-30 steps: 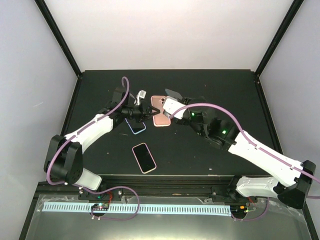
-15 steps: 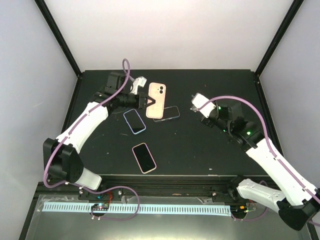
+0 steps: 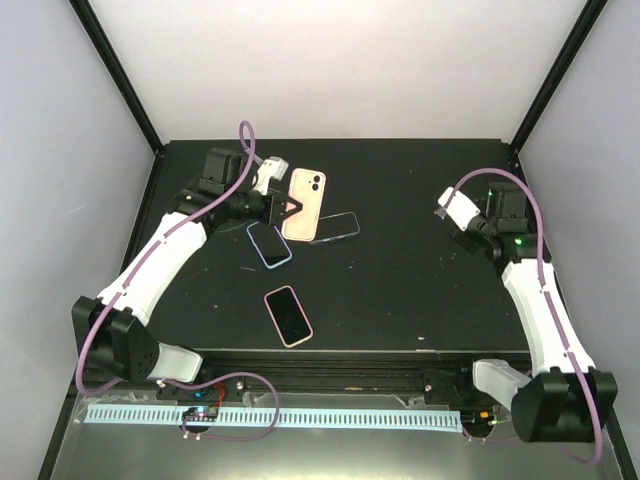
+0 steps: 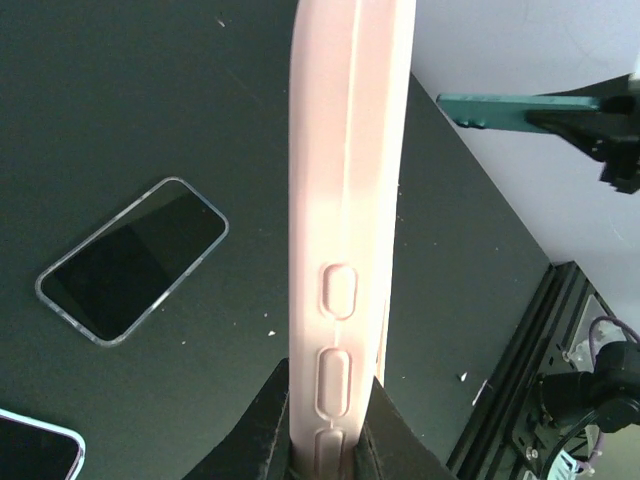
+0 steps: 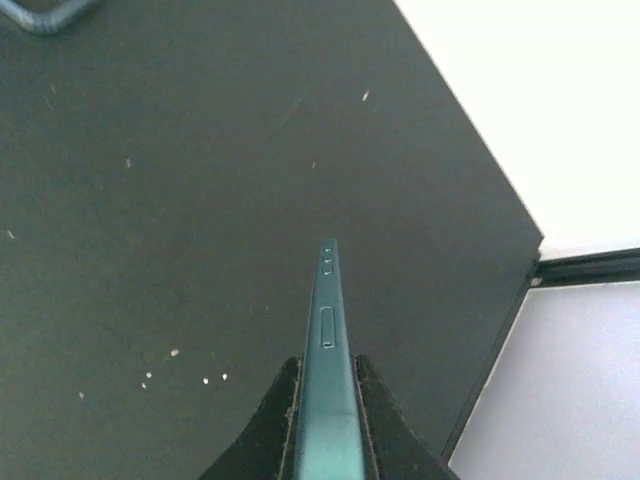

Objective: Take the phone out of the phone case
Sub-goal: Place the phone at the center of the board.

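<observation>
The pink phone case (image 3: 305, 203) hangs above the back left of the table, my left gripper (image 3: 284, 208) shut on its edge. In the left wrist view the case (image 4: 350, 200) stands edge-on, its button bumps showing, clamped by the left gripper (image 4: 330, 412). The phone (image 3: 455, 207), out of the case, is held far to the right by my right gripper (image 3: 462, 216). The right wrist view shows the phone's thin teal edge (image 5: 328, 330) pinched in the right gripper (image 5: 326, 372) above the dark table.
Three other cased phones lie on the black table (image 3: 400, 290): a clear-cased one (image 3: 336, 226) beside the pink case, a light-blue-rimmed one (image 3: 269, 243), and a pink-rimmed one (image 3: 288, 315) nearer the front. The table's right edge (image 5: 500, 320) lies close to the right gripper.
The phone came out of the pink case. My right arm swung far right with the phone, while the left arm drew the case slightly left and back.
</observation>
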You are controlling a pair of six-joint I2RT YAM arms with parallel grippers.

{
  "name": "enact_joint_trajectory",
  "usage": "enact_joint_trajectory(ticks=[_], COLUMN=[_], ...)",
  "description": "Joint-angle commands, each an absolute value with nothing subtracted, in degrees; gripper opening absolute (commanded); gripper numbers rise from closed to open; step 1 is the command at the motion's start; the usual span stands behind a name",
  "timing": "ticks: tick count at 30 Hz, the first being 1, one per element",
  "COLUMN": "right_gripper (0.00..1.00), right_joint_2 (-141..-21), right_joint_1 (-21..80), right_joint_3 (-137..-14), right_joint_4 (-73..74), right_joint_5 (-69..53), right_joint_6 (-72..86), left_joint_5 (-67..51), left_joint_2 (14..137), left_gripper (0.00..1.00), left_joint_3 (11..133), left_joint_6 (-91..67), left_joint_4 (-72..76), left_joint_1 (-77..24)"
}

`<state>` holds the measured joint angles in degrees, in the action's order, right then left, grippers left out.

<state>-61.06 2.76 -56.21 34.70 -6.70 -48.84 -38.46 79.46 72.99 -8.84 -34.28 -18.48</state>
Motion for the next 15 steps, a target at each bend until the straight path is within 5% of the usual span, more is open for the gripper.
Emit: enact_joint_trajectory(ticks=[1, 15], right_gripper=[0.01, 0.01], right_joint_2=[-63.2, -78.2], right_joint_1=[-1.0, -7.0], right_joint_3=[-53.5, -48.3], right_joint_4=[27.1, 8.1], right_joint_5=[-11.7, -16.5], right_joint_6=[-59.2, -86.1], left_joint_5=[-37.0, -38.7], left_joint_2=[78.7, 80.1], left_gripper=[0.02, 0.02], left_joint_3=[73.0, 72.3], left_joint_6=[-8.3, -11.6], left_joint_4=[-33.6, -32.0], left_joint_1=[-18.1, -18.0])
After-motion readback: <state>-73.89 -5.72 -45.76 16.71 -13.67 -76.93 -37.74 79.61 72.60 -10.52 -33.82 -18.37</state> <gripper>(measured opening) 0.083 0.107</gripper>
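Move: The right hand holds the teal phone above the board's bare right side. The patch below its path lies about 5 cm ahead, 3 cm to its right and 21 cm down. The clear-cased phone lies some 27 cm to its left, 4 cm back and 22 cm down, and the pink case about 33 cm left, roughly level. From the left hand that patch is about 38 cm right, 4 cm ahead and 25 cm down. Right hand, still gripping the teal phone, sinks about 9 cm towards the board, easing forward and right. ##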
